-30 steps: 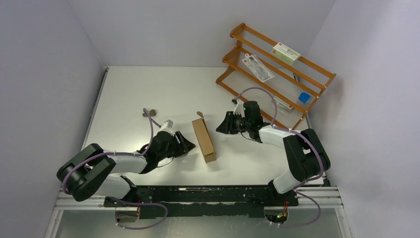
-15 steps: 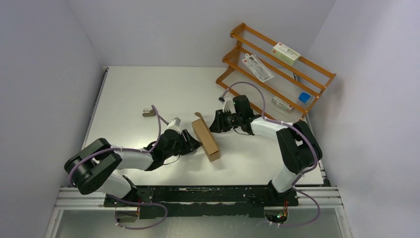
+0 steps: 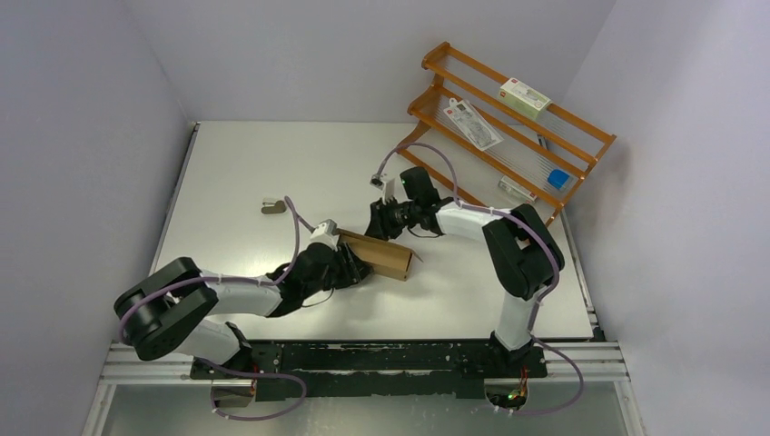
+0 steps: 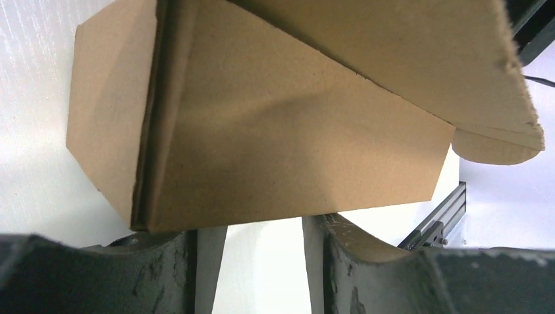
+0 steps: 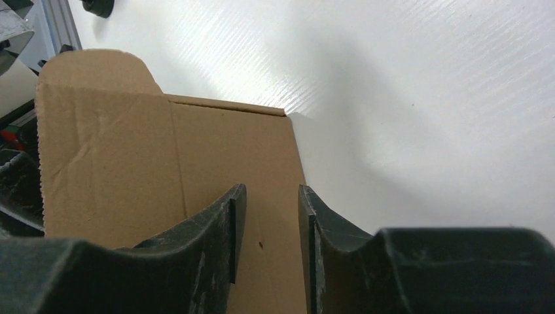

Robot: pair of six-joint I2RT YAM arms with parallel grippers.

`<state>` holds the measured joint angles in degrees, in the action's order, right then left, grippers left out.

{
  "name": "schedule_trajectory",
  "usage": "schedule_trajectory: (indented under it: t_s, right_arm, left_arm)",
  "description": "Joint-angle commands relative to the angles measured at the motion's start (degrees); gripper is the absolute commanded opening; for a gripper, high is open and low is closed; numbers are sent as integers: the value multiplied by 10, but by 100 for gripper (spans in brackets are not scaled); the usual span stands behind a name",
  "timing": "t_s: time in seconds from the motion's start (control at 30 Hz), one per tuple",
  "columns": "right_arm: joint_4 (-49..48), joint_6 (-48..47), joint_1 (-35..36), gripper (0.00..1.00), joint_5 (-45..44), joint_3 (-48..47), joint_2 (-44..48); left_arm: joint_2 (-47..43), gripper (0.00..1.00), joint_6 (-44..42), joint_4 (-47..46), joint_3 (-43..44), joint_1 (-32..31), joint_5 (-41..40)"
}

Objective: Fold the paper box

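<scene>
The paper box (image 3: 386,257) is a small brown cardboard box lying crosswise on the white table between my two grippers. My left gripper (image 3: 352,269) is at its near left end. In the left wrist view the box (image 4: 275,131) fills the upper frame and its lower edge rests across the tips of the open left gripper (image 4: 265,226); nothing is between the jaws. My right gripper (image 3: 381,223) is at the box's far side. In the right wrist view it (image 5: 269,209) hovers over a flat brown panel (image 5: 131,163) with a rounded tab, jaws slightly apart and empty.
An orange wooden rack (image 3: 508,118) stands at the back right with white printed packages and a blue item (image 3: 557,178). A small metallic object (image 3: 271,206) lies on the table at the left. The aluminium rail (image 3: 363,359) runs along the near edge.
Both grippers have closed in on the box from either side. The box has swung from lying lengthwise to lying crosswise, and the right arm has reached further left.
</scene>
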<state>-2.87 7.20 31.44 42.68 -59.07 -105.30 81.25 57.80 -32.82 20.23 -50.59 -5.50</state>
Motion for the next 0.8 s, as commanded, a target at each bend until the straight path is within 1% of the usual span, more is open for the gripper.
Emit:
schedule_trajectory:
  t_s: [0.0, 0.03, 0.17, 0.3, 0.4, 0.53, 0.6, 0.7, 0.77]
  right_arm:
    - [62, -47, 1, 40, -16, -37, -6]
    - [69, -50, -4, 42, -25, -44, -3]
    - [99, -48, -24, 54, -65, -74, 17]
    - [131, -47, -28, 62, -133, -89, 60]
    - [148, -47, -31, 69, -194, -84, 104]
    - [187, -50, -37, 75, -271, -67, 171]
    - [207, -48, -36, 77, -303, -53, 218]
    - [238, -38, -35, 80, -342, -25, 280]
    - [263, -32, -35, 80, -353, -5, 318]
  left_arm:
    - [-29, 50, -13, 14, 27, -3, -38]
    - [-34, 51, -14, 19, 28, -3, -40]
    - [-58, 53, -15, 42, 25, -3, -39]
    - [-107, 57, -29, 108, 29, -3, -38]
    - [-167, 61, -49, 189, 38, -3, -55]
    - [-248, 69, -90, 318, 69, -1, -89]
    - [-284, 74, -118, 411, 106, 2, -110]
    - [-304, 83, -170, 508, 167, 12, -137]
    - [-301, 88, -214, 563, 214, 26, -147]
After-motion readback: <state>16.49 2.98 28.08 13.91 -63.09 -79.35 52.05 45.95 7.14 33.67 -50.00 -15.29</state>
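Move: The open paper box lies between the hands. Its middle is about 3 cm ahead of the left hand and 4 cm to its right, and about 4 cm back from the right hand and 2 cm to its right, a little below both. Its raised lid panel runs along the far edge, about 1 cm back and 2 cm right of the right hand; the right end tab is roughly 11 cm right of that hand and 5 cm back. Both hands come free of the box, the left fingers from its near wall and the right ones from beside the lid panel at the far edge. The left rises about 12 cm, drifting left and opening from half to wide. The right backs off forward first, then climbs and swings right, opening wide and turning clockwise. ##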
